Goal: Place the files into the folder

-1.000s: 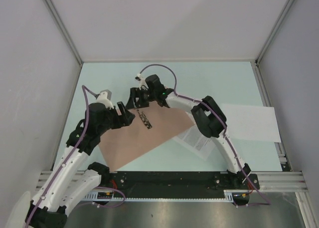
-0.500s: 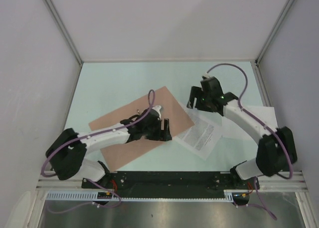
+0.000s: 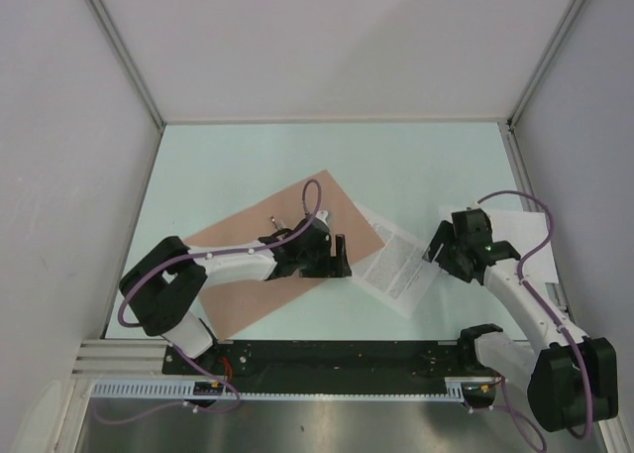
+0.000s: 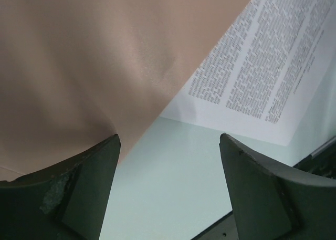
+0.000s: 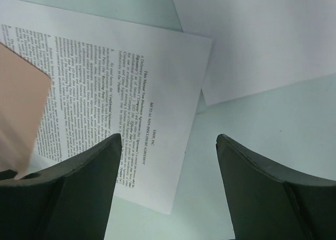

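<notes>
The salmon folder (image 3: 230, 296) lies flat and slanted at the table's left centre, and its right corner covers part of the printed file (image 3: 398, 265). A plain white file (image 3: 513, 229) lies at the right, partly under my right arm. My left gripper (image 3: 342, 258) is open at the folder's near right edge. In the left wrist view the left gripper (image 4: 168, 137) frames bare table, with the folder (image 4: 100, 56) and the printed file (image 4: 262, 66) ahead. My right gripper (image 3: 434, 243) is open; in the right wrist view it (image 5: 169, 137) hangs over the printed file's (image 5: 121, 87) edge, below the plain file (image 5: 262, 35).
The pale green table (image 3: 248, 166) is walled by white panels at the back and both sides. A black rail (image 3: 337, 359) with both arm bases runs along the near edge. A purple cable (image 3: 312, 197) loops above the left wrist.
Both arms have left the folder's far part. The left arm swung low across the folder to its right edge. The right arm drew back to the right, beside the printed file.
</notes>
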Motion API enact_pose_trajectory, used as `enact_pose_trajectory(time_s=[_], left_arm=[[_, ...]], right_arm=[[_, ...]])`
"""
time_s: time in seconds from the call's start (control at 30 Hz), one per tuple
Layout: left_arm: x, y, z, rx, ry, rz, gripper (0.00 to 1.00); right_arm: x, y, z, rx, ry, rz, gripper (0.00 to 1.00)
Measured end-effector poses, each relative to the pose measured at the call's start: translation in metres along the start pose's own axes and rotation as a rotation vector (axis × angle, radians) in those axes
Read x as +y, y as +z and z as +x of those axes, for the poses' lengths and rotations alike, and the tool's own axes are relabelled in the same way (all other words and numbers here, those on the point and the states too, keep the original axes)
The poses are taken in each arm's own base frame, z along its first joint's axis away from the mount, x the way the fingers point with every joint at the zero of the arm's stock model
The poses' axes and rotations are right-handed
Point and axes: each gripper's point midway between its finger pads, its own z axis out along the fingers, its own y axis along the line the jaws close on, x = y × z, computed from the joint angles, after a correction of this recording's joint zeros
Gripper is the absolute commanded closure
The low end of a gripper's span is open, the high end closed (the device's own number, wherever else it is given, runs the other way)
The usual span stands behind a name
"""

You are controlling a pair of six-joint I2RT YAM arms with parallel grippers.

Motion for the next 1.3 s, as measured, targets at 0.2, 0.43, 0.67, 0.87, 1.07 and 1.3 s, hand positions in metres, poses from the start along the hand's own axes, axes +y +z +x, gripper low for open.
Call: enact_pose_trajectory(time_s=[0.2, 0.43, 0.67, 0.87, 1.07, 1.3], left_arm=[[0.039, -0.009, -0.025, -0.089, -0.07, -0.075, 0.14], [0.068, -0.026, -0.03, -0.115, -0.029, -0.167, 0.14], [-0.013, -0.039, -0.007, -0.055, 0.186, 0.053, 0.16], [-0.096, -0.01, -0.019, -0.047, 0.24, 0.24, 0.19], [-0.086, 0.042, -0.01, 0.013, 0.197, 0.183, 0.2], [-0.081, 0.055, -0.017, -0.009, 0.148, 0.13, 0.2]], right_arm=[[-0.003, 0.01, 0.015, 0.045, 0.071, -0.026, 0.23], [0.002, 0.019, 0.026, 0.086, 0.091, -0.063, 0.23], [-0.001, 0.023, 0.029, 0.087, 0.096, -0.061, 0.23], [-0.005, 0.027, 0.035, 0.089, 0.1, -0.059, 0.22], [0.002, 0.029, 0.031, 0.062, 0.101, -0.105, 0.2], [0.015, 0.032, 0.027, 0.027, 0.114, -0.198, 0.18]])
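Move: The printed document, the sheet to take next, lies with its middle about 9 cm right of the left hand, about level with it in reach, 2 cm below. The folder's middle is some 15 cm to this hand's left and 4 cm farther out. From the right hand the document's middle is roughly 12 cm left, 4 cm ahead and 6 cm below; the blank sheet's middle is about 16 cm right and 9 cm ahead. Sweep the open left gripper low, left and forward some 7 cm against the folder's near edge, then lift it about 6 cm and swing it right some 17 cm, lowering it over the middle of the document. Meanwhile sink the open right gripper about 4 cm towards the document's title end, then ease it slightly left and forward, rolling its left side up. ##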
